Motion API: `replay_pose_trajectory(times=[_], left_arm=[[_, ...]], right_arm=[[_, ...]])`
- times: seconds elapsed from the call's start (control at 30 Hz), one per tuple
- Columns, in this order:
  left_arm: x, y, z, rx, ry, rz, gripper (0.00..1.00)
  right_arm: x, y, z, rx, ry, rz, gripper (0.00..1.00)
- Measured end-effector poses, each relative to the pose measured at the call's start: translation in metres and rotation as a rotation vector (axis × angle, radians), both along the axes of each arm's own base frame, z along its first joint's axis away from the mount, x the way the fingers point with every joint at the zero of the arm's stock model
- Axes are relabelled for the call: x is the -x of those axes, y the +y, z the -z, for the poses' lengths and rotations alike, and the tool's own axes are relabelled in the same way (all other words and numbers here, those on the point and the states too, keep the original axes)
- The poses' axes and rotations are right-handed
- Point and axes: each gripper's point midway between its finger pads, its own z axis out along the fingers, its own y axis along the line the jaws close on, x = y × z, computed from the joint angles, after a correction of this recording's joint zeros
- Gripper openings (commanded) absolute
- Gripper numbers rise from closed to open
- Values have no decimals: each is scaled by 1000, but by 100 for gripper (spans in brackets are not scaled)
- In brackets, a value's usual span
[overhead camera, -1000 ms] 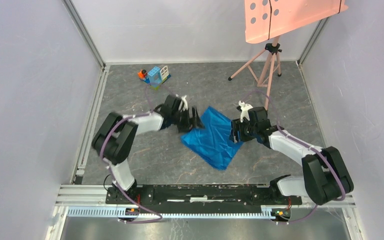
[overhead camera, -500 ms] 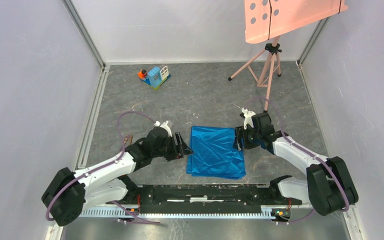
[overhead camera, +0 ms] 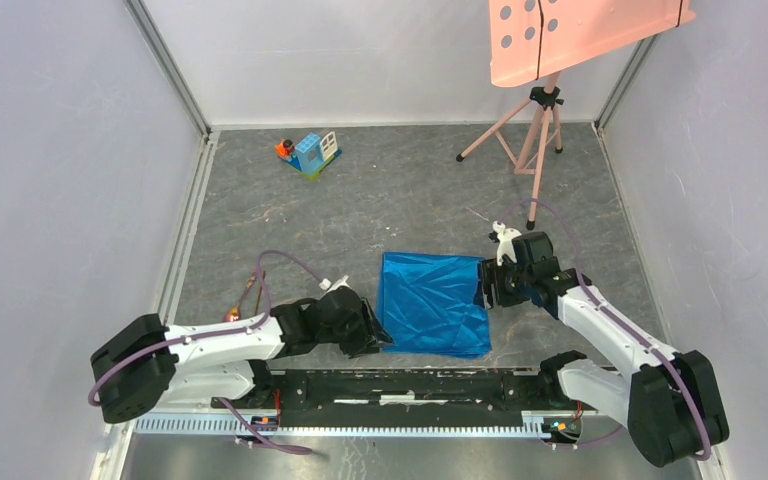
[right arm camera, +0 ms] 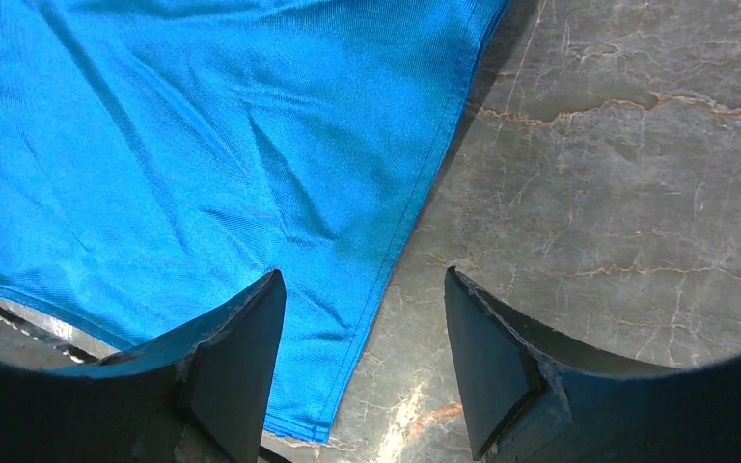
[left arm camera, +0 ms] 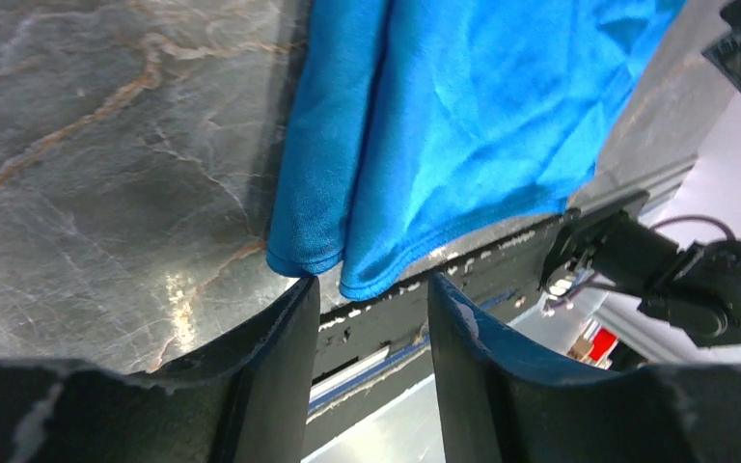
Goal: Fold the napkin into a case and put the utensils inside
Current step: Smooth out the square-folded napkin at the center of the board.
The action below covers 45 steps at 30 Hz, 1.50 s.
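The bright blue napkin (overhead camera: 432,303) lies flat and wrinkled near the table's front edge, and two layers show at its near left corner (left arm camera: 320,253). My left gripper (overhead camera: 375,335) is low at that corner, open, with the corner just past its tips (left arm camera: 371,282) and nothing between them. My right gripper (overhead camera: 485,285) is open over the napkin's right edge (right arm camera: 415,207); one finger (right arm camera: 241,338) is above the cloth, the other above bare table. Thin copper-coloured utensils (overhead camera: 256,285) show beside the left arm, partly behind its cable.
A small blue-and-white toy block house (overhead camera: 310,152) stands at the back left. A pink tripod (overhead camera: 535,150) carrying a pink board stands at the back right. A black rail (overhead camera: 410,385) runs along the near edge, just below the napkin. Grey walls enclose the table.
The napkin went from a diamond in the middle to a square nearer the front edge. My left arm swung down to its near left corner and its jaws narrowed. The right gripper followed slightly.
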Motion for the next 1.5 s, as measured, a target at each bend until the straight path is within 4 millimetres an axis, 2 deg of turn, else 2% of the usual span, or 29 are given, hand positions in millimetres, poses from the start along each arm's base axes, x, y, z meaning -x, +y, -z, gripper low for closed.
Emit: replay_pose_trajectory(times=[0.2, 0.5, 0.63, 0.87, 1.0, 1.23, 1.5], left_arm=[[-4, 2, 12, -38, 23, -71, 46], [-4, 0, 16, -45, 30, -92, 29], [-5, -1, 15, -40, 30, -95, 42], [3, -4, 15, -36, 31, -69, 40], [8, -6, 14, -31, 31, -55, 34], [7, -6, 9, -13, 17, -60, 13], [1, -10, -9, 10, -17, -63, 11]], right_arm=[[1, -2, -4, 3, -11, 4, 68], [2, -2, -4, 1, -16, 4, 68], [2, -2, -3, 0, -16, 4, 68], [2, -2, -3, 0, -15, 5, 68], [3, -2, -1, -1, -14, 6, 68], [5, -2, 1, -2, -8, 4, 68], [5, -1, 1, -8, -8, 1, 68]])
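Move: The napkin's upper near-left corner lies almost between the left hand's open fingertips, about 1 cm back, 1 cm to the right and 2 cm below. The lower layer's corner peeks out some 1 cm ahead and 1 cm left of this hand, just as low; the napkin's middle is about 7 cm ahead and 10 cm right. From the right hand, the upper corner lies about 11 cm back, 17 cm left and 2 cm below. The napkin's upper near-left corner is pinched by the left hand: it sinks about 1.5 cm over the corner with its fingers partly closing, spreads them slightly again and eases roughly 1 cm back, drifting a little right. The fingers then close on the cloth and the hand climbs about 2.5 cm from its low point, keeping its slant. ##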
